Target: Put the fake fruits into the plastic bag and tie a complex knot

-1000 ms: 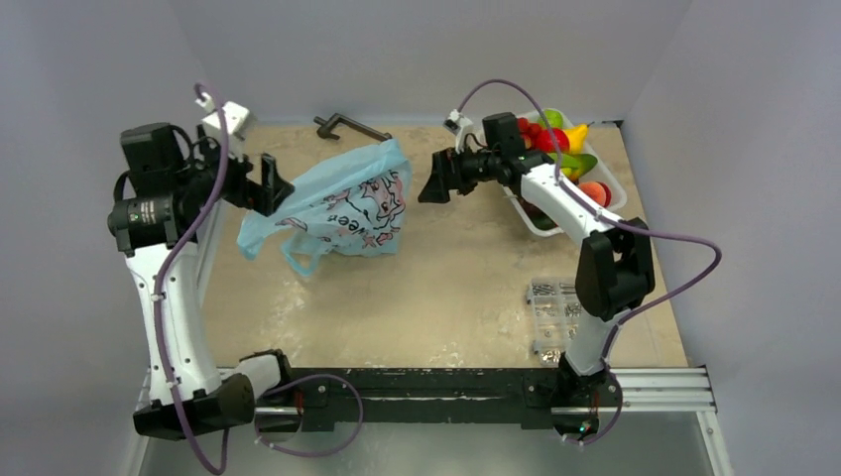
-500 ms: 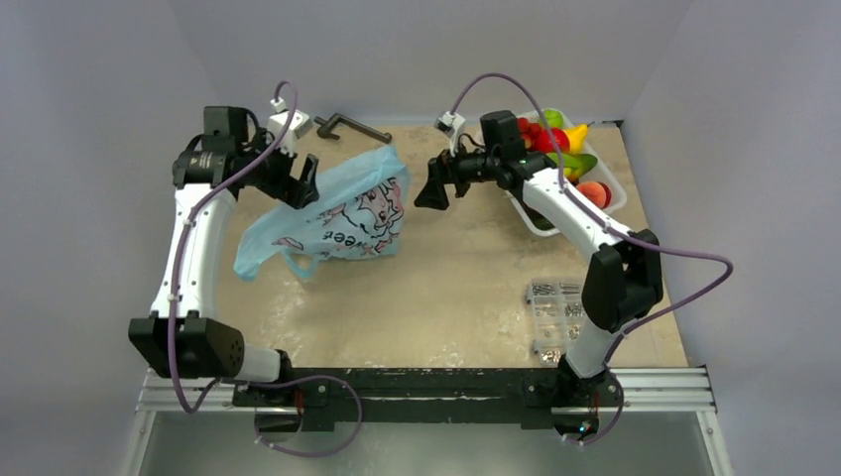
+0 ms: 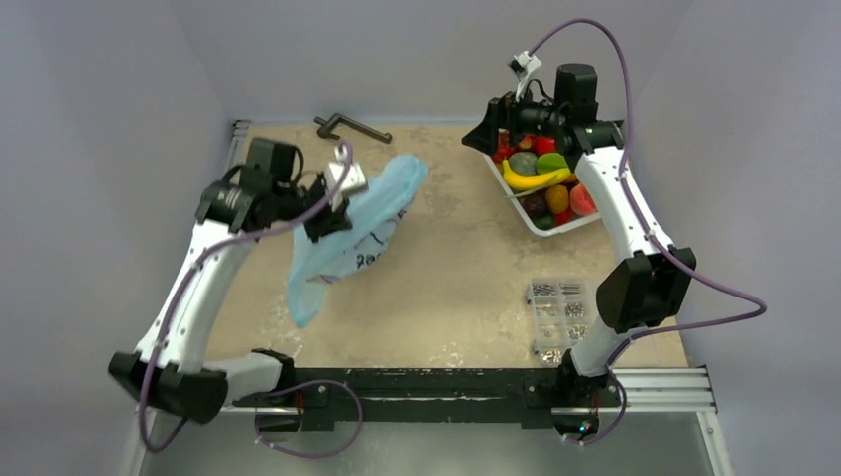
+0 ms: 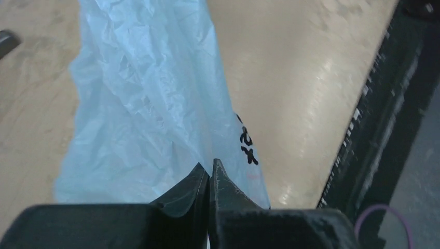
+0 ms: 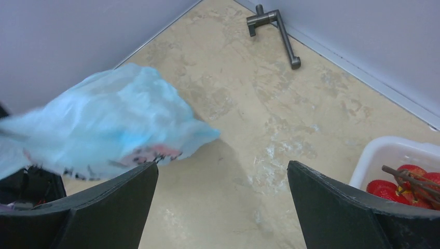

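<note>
The light-blue plastic bag [image 3: 352, 233] hangs crumpled in a slanted strip above the left half of the table, and its black print shows in the left wrist view [image 4: 145, 104]. My left gripper [image 3: 330, 216] is shut on the bag's film, its jaws pressed together [image 4: 210, 174]. The fake fruits [image 3: 540, 178] lie in a white tray [image 3: 526, 213] at the back right: a yellow banana with red, green, orange and dark pieces. My right gripper [image 3: 484, 127] hovers open by the tray's far left corner, empty [image 5: 223, 176]. That view also shows the bag [image 5: 114, 124] and red fruits [image 5: 404, 187].
A clear box of metal screws [image 3: 555, 317] sits near the right arm's base. A dark metal crank handle [image 3: 352, 126] lies by the back wall [image 5: 275, 26]. A black rail [image 3: 426, 382] runs along the near edge. Grey walls enclose the table.
My left gripper shut on the bag and carried it toward the table's middle, so the bag is stretched and lifted. My right arm swung back right to the tray, still open.
</note>
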Motion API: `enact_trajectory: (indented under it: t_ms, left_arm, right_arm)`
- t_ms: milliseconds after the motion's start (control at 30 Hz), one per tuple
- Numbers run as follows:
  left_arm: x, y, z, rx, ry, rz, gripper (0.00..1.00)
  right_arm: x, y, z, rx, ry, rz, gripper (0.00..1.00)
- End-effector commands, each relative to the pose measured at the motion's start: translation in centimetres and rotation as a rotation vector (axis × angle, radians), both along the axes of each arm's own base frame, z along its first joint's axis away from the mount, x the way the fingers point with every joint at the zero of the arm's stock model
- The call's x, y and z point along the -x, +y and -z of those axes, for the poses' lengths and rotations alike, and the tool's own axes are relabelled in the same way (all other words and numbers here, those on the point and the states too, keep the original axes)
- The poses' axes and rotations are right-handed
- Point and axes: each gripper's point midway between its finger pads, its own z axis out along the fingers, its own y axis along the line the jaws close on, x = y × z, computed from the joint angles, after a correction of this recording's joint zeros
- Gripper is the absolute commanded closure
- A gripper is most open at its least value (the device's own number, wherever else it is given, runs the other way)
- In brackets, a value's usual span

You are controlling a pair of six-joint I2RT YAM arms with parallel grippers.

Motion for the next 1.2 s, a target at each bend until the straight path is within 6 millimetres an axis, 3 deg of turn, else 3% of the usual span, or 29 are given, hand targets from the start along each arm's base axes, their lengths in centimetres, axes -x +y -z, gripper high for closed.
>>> enact_trajectory:
  t_ms: [0, 33, 67, 100, 133, 167, 200, 367, 433, 500, 567, 633, 733, 867, 1000, 1167]
  left_arm:
    - [9.3, -0.9, 8.0, -0.175, 0.071, 0.348, 1.00]
    - [10.7, -1.0, 10.1, -0.211, 0.087, 0.393, 0.97]
    - [11.8, -0.9, 12.1, -0.248, 0.100, 0.430, 0.81]
    - [12.6, -0.9, 13.4, -0.271, 0.105, 0.451, 0.52]
    - [13.1, -0.9, 13.9, -0.273, 0.114, 0.448, 0.32]
    - [12.9, -1.2, 13.1, -0.247, 0.109, 0.413, 0.07]
    - [12.4, -1.7, 11.9, -0.216, 0.099, 0.359, 0.01]
    - [9.5, -3.2, 1.8, 0.081, 0.062, 0.125, 0.00]
    - [6.9, -1.6, -1.4, 0.183, 0.035, -0.036, 0.00]
    - [3.7, 1.2, -2.9, 0.226, -0.006, -0.202, 0.00]
    - [0.1, 5.3, -2.1, 0.183, -0.031, -0.385, 0.00]
    - [-3.1, 9.7, -0.1, 0.154, 0.032, -0.523, 0.00]
    - [-5.0, 12.9, 3.7, 0.083, 0.156, -0.525, 0.00]
    - [-5.6, 13.7, 9.0, -0.020, 0.166, -0.365, 0.00]
    - [-7.4, 12.7, 11.3, 0.020, 0.168, -0.337, 0.00]
    - [-8.9, 12.1, 14.3, 0.039, 0.234, -0.363, 0.00]
  right_arm:
    - [0.9, -0.8, -2.4, -0.004, -0.042, 0.014, 0.01]
    - [0.7, -0.8, -1.9, 0.010, -0.047, 0.012, 0.01]
    - [0.5, -0.8, -1.2, 0.018, -0.036, 0.009, 0.01]
    - [0.1, -0.9, -0.2, 0.032, -0.015, 0.015, 0.01]
    - [-0.2, -1.0, 0.8, 0.046, 0.009, 0.022, 0.01]
    - [-0.3, -0.7, 1.7, 0.054, 0.038, 0.018, 0.01]
    - [-0.4, -0.3, 2.6, 0.060, 0.069, 0.010, 0.01]
    - [0.4, 3.5, 6.0, 0.101, 0.143, -0.042, 0.01]
    - [1.0, 5.5, 7.5, 0.118, 0.168, -0.078, 0.01]
    - [1.3, 7.1, 9.4, 0.135, 0.195, -0.107, 0.01]
    - [1.4, 8.6, 11.1, 0.125, 0.249, -0.132, 0.01]
    - [1.7, 9.8, 12.6, 0.133, 0.294, -0.161, 0.01]
    - [2.9, 10.6, 15.0, 0.149, 0.411, -0.173, 0.01]
    - [4.8, 10.2, 18.8, 0.175, 0.528, -0.183, 0.01]
    - [6.5, 10.6, 22.0, 0.180, 0.670, -0.217, 0.01]
    - [7.5, 12.1, 24.3, 0.146, 0.777, -0.245, 0.01]
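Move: The left hand has the bag pinched in shut fingers; the bag's middle is roughly level with it front to back, 3 cm to its right and 8 cm below, and the metal bar lies about 23 cm ahead on the table. For the open right hand the bag's middle is about 17 cm back, 23 cm to the left and 13 cm lower. The fruit tray stands level with the right hand, some 16 cm to its right and 28 cm below. The left fingers let go of the bag, opening wide as that hand whips about 15 cm back and down. The left hand then swings up, forward and left before dropping, still open, beside the bag's far left corner. The open right hand sinks some 24 cm and shifts left and a little back towards the bag's right edge, tipping fingers down about 40 degrees; no touch can be seen. ##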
